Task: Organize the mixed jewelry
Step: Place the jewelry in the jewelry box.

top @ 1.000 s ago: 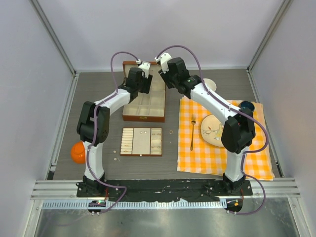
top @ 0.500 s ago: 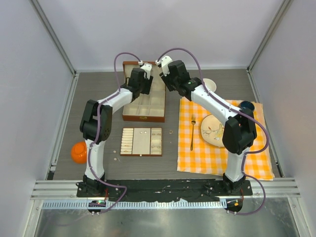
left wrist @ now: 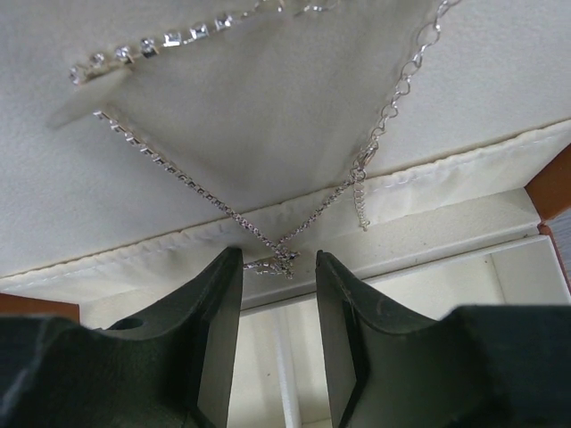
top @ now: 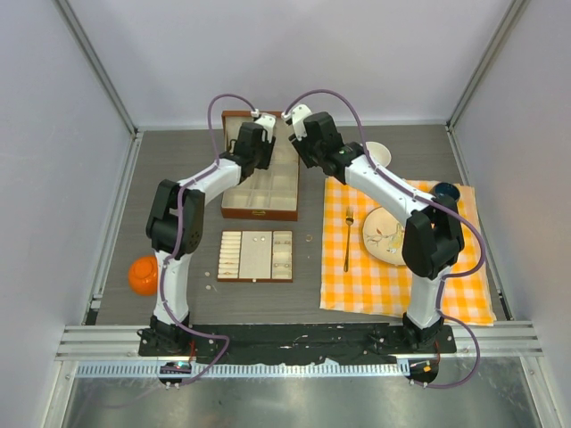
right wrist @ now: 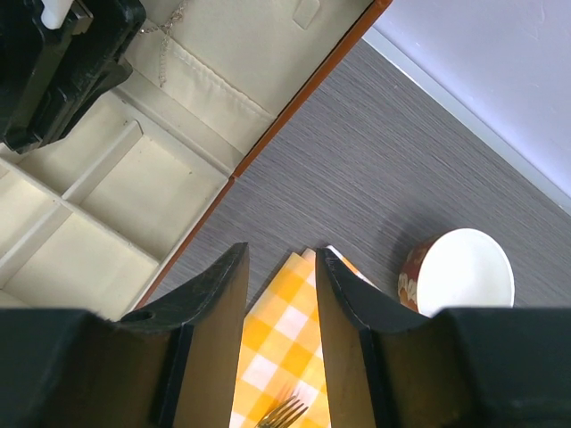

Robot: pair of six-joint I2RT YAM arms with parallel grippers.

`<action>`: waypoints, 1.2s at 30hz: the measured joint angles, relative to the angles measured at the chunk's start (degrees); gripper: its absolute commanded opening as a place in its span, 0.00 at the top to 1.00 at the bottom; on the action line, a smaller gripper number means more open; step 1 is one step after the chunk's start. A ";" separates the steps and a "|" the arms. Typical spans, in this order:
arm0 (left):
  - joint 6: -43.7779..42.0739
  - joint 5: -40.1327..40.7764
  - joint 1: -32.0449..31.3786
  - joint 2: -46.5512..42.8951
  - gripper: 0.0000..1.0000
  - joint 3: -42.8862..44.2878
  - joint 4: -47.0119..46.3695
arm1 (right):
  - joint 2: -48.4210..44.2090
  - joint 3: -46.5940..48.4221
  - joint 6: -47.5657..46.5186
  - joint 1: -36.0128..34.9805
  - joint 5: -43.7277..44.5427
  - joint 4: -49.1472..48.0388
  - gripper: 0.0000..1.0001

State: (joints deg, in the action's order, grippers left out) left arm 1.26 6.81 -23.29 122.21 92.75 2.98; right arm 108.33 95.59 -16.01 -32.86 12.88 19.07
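Observation:
A thin silvery chain necklace [left wrist: 268,223] hangs against the cream lining of the brown wooden box's raised lid [left wrist: 268,107]. Its strands cross in a small tangle right between my left fingertips. My left gripper [left wrist: 278,254] is open around that tangle; in the top view it [top: 253,135] is at the back of the box [top: 260,189]. My right gripper [right wrist: 281,254] is open and empty, hanging over the corner of the yellow checked cloth [right wrist: 294,339]; in the top view it [top: 306,150] is just right of the box. Small pale pieces lie in the cream-lined tray [top: 256,256].
A tiny ring [top: 308,238] and two small bits [top: 208,287] lie loose on the grey table. The gold fork [top: 347,239] and a plate [top: 385,236] sit on the cloth. A white cup [right wrist: 459,272] stands behind it. An orange ball [top: 141,275] is at left.
Both grippers have barely moved at the back of the box. The left one is now closer to the lid. Both stay open.

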 measured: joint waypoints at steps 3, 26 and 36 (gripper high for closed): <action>0.02 0.35 -0.28 0.02 0.59 0.00 0.00 | -0.02 -0.33 0.11 0.00 0.00 -0.33 0.58; 0.00 2.21 -1.18 1.75 0.97 1.64 0.74 | -0.09 -0.79 0.15 0.11 0.00 -1.05 0.59; -0.22 2.16 -1.18 0.46 1.00 1.86 2.75 | -0.09 -0.76 -1.03 0.11 -1.11 -1.05 0.57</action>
State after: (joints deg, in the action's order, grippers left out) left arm 1.04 8.97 -24.47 122.67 94.61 5.74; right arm 108.25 94.83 -17.04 -32.75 11.77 18.02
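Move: Just in front of the lid's foot, the left hand has the necklace's dangling lower end between its half-open fingertips, about 1 cm below and 1 cm to the right, level fore and aft. The lid hook holding the chain is some 5 cm left, 2 cm farther out and 5 cm higher; the box compartments centre about 5 cm back, 1 cm left and 5 cm lower. From the right hand, the necklace end lies roughly 6 cm ahead, 8 cm left and 10 cm below. Easing down and to its right by just under 1 cm each way, the left hand brings its fingertips around the gathered lower end of the necklace, then closes them fully, pinching the thin chain while the hand nearly stands still. Once shut, it begins to rise, by about 1 cm, with hardly any turn of the wrist. ##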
